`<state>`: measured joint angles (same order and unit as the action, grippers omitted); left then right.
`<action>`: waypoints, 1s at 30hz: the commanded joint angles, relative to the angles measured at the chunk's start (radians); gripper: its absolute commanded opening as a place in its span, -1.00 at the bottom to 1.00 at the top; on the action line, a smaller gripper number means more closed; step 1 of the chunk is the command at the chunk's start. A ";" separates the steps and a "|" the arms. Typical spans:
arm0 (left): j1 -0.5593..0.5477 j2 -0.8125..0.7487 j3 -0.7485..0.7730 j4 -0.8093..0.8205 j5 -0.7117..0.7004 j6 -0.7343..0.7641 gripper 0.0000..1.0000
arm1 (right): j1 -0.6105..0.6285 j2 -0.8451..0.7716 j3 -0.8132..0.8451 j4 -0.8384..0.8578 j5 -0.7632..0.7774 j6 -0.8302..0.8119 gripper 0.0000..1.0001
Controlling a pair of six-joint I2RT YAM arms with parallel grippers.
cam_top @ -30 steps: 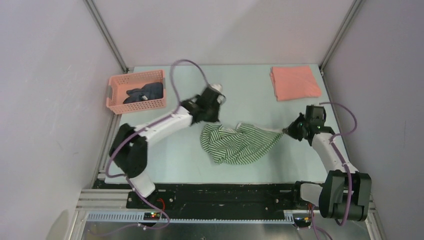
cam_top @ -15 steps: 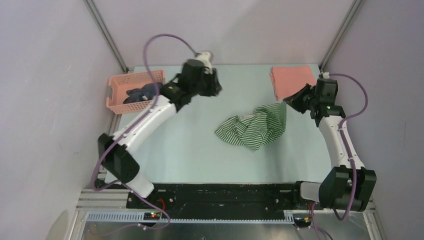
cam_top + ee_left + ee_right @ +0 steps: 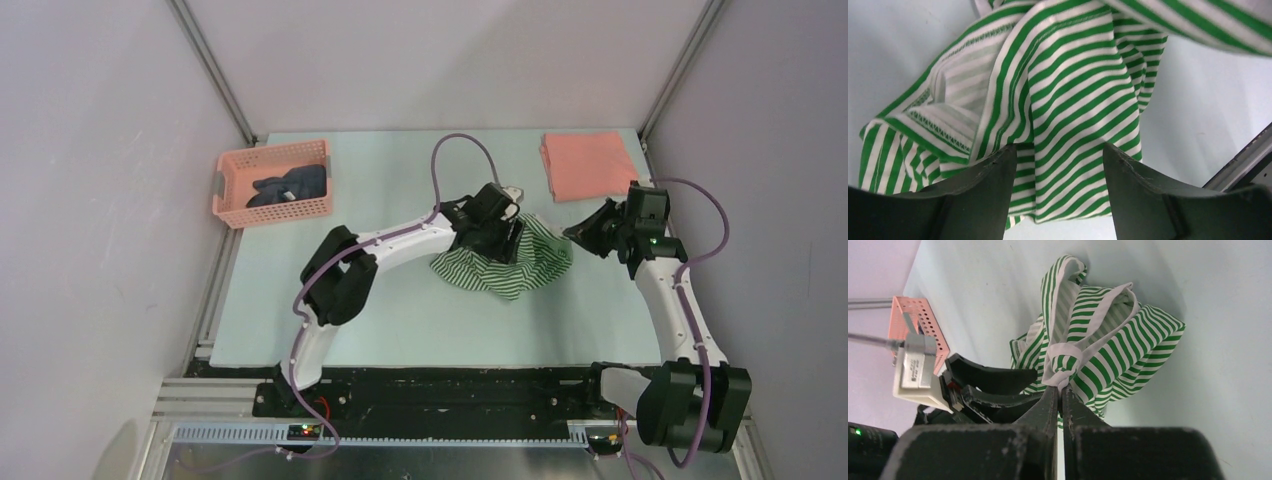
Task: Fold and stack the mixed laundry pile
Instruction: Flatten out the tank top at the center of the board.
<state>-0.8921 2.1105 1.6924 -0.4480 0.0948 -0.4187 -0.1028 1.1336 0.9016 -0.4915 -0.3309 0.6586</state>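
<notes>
The green-and-white striped garment (image 3: 512,266) lies bunched at mid-table, its right edge lifted. My right gripper (image 3: 574,231) is shut on a white-hemmed fold of it (image 3: 1062,367), pinched at the fingertips (image 3: 1060,388). My left gripper (image 3: 507,236) hovers over the garment's left part, jaws open, with striped cloth (image 3: 1073,120) hanging in the gap between the fingers (image 3: 998,170) but not squeezed. The salmon-pink shirt (image 3: 590,165) lies folded flat at the back right. The dark navy-grey garment (image 3: 290,186) sits crumpled inside the pink basket (image 3: 268,209).
The pink lattice basket stands at the back left, near the table's left edge. Metal frame posts (image 3: 212,70) rise at both back corners. The left arm's purple cable (image 3: 450,150) loops above the table middle.
My left arm swung from the back, near the basket, right and down onto the striped garment while its jaws opened. My right gripper lifted the garment's edge up and back, then returned part of the way.
</notes>
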 commanded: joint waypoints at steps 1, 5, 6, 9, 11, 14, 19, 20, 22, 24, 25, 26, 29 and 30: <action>0.000 0.031 0.105 0.040 0.020 -0.013 0.37 | -0.011 -0.035 -0.021 0.013 -0.015 -0.027 -1.00; 0.000 0.080 0.127 0.040 -0.004 -0.008 -0.15 | -0.022 -0.031 -0.029 0.027 -0.023 -0.032 -1.00; 0.003 0.072 0.125 0.040 -0.017 -0.009 -0.51 | -0.024 -0.030 -0.030 0.028 -0.022 -0.037 -1.00; 0.016 -0.022 0.084 0.040 -0.080 -0.002 -0.94 | -0.043 -0.023 -0.030 0.056 -0.008 -0.043 -1.00; 0.051 -0.109 0.058 0.040 -0.114 -0.005 -0.99 | -0.068 -0.011 -0.026 0.113 -0.011 -0.025 -1.00; 0.159 -0.221 0.031 0.039 -0.124 -0.008 -1.00 | -0.102 0.045 0.053 0.151 -0.027 0.003 -1.00; 0.338 -0.445 -0.020 0.036 -0.077 -0.029 -1.00 | -0.156 0.092 0.227 0.105 -0.070 0.022 -1.00; 0.376 -0.474 -0.049 0.036 -0.075 -0.029 -1.00 | -0.168 0.090 0.259 0.097 -0.065 0.021 -1.00; 0.417 -0.556 -0.100 0.034 -0.077 -0.026 -1.00 | -0.191 0.077 0.284 0.052 -0.053 0.021 -1.00; 0.435 -0.633 -0.152 0.035 -0.086 -0.026 -1.00 | -0.214 0.050 0.289 0.008 -0.034 0.033 -1.00; 0.437 -0.679 -0.167 0.035 -0.089 -0.022 -1.00 | -0.219 0.041 0.290 -0.005 -0.026 0.037 -1.00; 0.437 -0.698 -0.198 0.035 -0.090 -0.020 -1.00 | -0.223 0.021 0.289 -0.027 -0.017 0.035 -1.00; 0.438 -0.789 -0.282 0.033 -0.077 -0.032 -1.00 | -0.224 -0.014 0.283 -0.089 -0.017 0.006 -1.00; 0.438 -0.807 -0.342 0.031 -0.072 -0.053 -1.00 | -0.224 -0.031 0.267 -0.130 -0.024 -0.006 -1.00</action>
<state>-0.4408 1.3605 1.4837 -0.4015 0.0036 -0.4442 -0.3191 1.1660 1.1603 -0.4995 -0.3630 0.6796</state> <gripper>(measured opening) 0.006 0.021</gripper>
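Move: The tank top lies bunched right under my open left fingers, its middle about 1 cm ahead and 1–2 cm below. From that hand, the folded pink top is some 18 cm to the right and 21 cm ahead, and the basket about 46 cm to the left and 16 cm ahead. My right hand already pinches a corner of the tank top, whose middle lies level with it, roughly 9 cm to its left and 9 cm below. I nudge my open left hand about 2 cm to the right and forward into the bunched tank top, shut the fingers on it, then sweep up and left, some 25 cm each, also forward before easing back, tipping the fingers upward and turning counter-clockwise. My right hand keeps its pinch and goes up, right and somewhat forward, away from the left, to spread the cloth. ##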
